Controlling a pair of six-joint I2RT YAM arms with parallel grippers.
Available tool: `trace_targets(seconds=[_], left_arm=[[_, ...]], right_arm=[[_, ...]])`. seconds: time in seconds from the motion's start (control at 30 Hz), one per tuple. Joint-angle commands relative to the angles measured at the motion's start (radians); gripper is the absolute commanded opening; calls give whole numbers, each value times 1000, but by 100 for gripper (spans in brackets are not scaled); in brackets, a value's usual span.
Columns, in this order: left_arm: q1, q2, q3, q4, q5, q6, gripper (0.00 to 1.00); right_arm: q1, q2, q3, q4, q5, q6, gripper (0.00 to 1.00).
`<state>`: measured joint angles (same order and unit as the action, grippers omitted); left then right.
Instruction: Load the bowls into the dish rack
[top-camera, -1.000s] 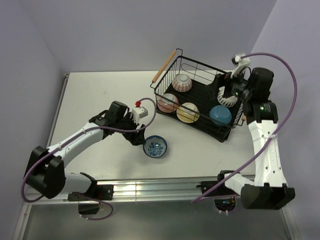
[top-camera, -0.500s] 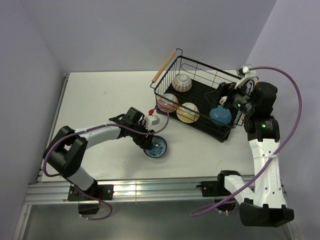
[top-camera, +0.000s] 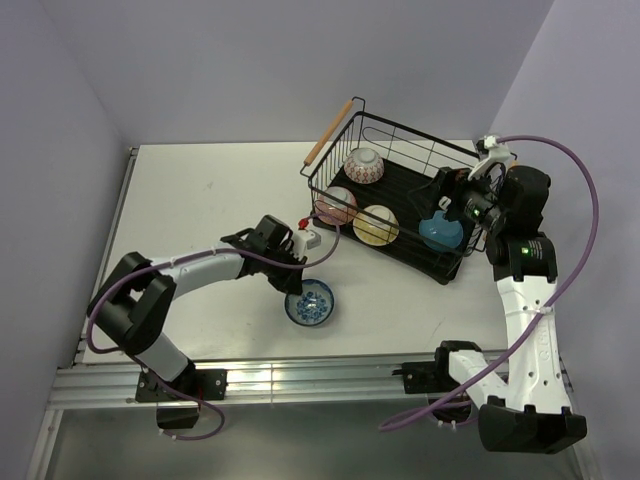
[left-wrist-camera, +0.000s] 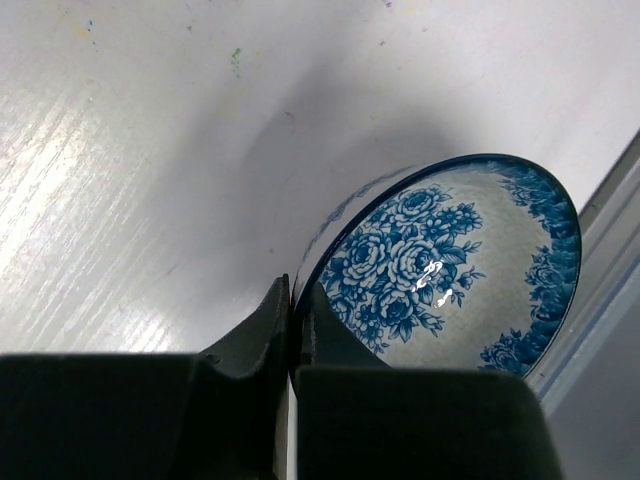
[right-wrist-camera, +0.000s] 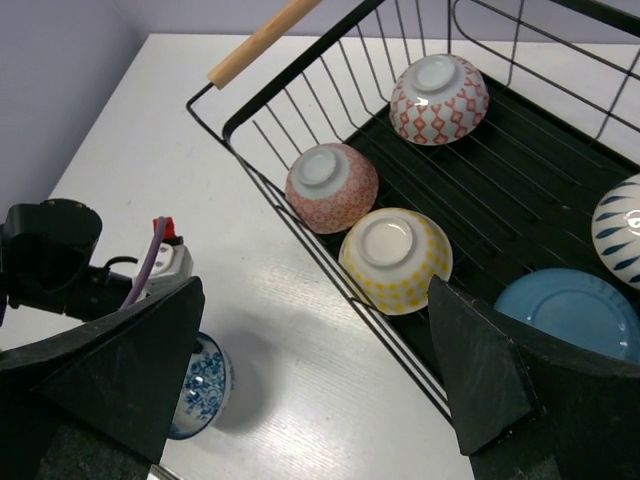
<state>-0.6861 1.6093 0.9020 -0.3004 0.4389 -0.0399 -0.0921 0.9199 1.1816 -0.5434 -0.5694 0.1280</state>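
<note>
A white bowl with blue flowers (top-camera: 311, 304) (left-wrist-camera: 450, 270) (right-wrist-camera: 200, 385) is low at the table's front middle. My left gripper (top-camera: 293, 284) (left-wrist-camera: 295, 300) is shut on its near rim, one finger inside and one outside. The dish rack (top-camera: 400, 128) (right-wrist-camera: 520, 190), a black wire basket, stands at the back right. Several bowls lie in it upside down, among them a red-patterned one (top-camera: 364, 165), a pink one (top-camera: 336, 204), a yellow one (top-camera: 376, 224) and a plain blue one (top-camera: 440, 230). My right gripper (top-camera: 455, 203) (right-wrist-camera: 315, 300) hangs open above the rack's right side, holding nothing.
A wooden rod handle (top-camera: 329, 131) (right-wrist-camera: 265, 40) sticks up at the rack's left end. The metal rail (top-camera: 300, 375) along the table's front edge runs just beyond the flowered bowl. Purple walls close in on the left and behind.
My left gripper reached the flowered bowl and closed on its rim; the bowl shifted slightly toward the front edge. My right gripper moved slightly toward the front and is still beside the blue bowl.
</note>
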Motion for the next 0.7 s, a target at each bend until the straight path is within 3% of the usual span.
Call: trace_targets(seconds=[0.0, 0.23, 0.33, 0.47, 0.67], left_arm=[[-3, -115, 60, 7, 50, -54, 0], [23, -360, 162, -49, 38, -179, 0], [80, -411, 254, -92, 54, -254, 0], [149, -424, 400, -91, -11, -342, 0], [267, -384, 512, 47, 103, -477, 0]], right_arm=[[-8, 8, 18, 40, -68, 50, 100], [-1, 68, 61, 163, -240, 226, 100], [18, 94, 114, 190, -239, 277, 100], [48, 141, 185, 252, -274, 392, 100], [135, 208, 259, 351, -290, 530, 100]])
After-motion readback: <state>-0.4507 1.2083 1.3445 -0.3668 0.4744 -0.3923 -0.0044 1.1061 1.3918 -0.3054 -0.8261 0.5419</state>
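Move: The blue-flowered bowl is already pinched by its left rim in the left fingers, its middle about 3 cm back and 5 cm right of them. From that hand the open right gripper is some 7 cm ahead, 28 cm right and 30 cm up; at about table height, the pink bowl is 24 cm ahead and 13 cm right, the yellow one 18 cm ahead and 25 cm right. From the right hand the flowered bowl lies about 10 cm back, 23 cm left and 31 cm below. The flowered bowl, still pinched by the rim, is carried quickly up about 32 cm and a little forward by the left hand, towards the right gripper, while the fingers swing up from slanting down to nearly level, pointing right. The right hand, staying wide open, comes to meet it, rising about 9 cm and going 7 cm left, rolling its left side up and turning counter-clockwise. ##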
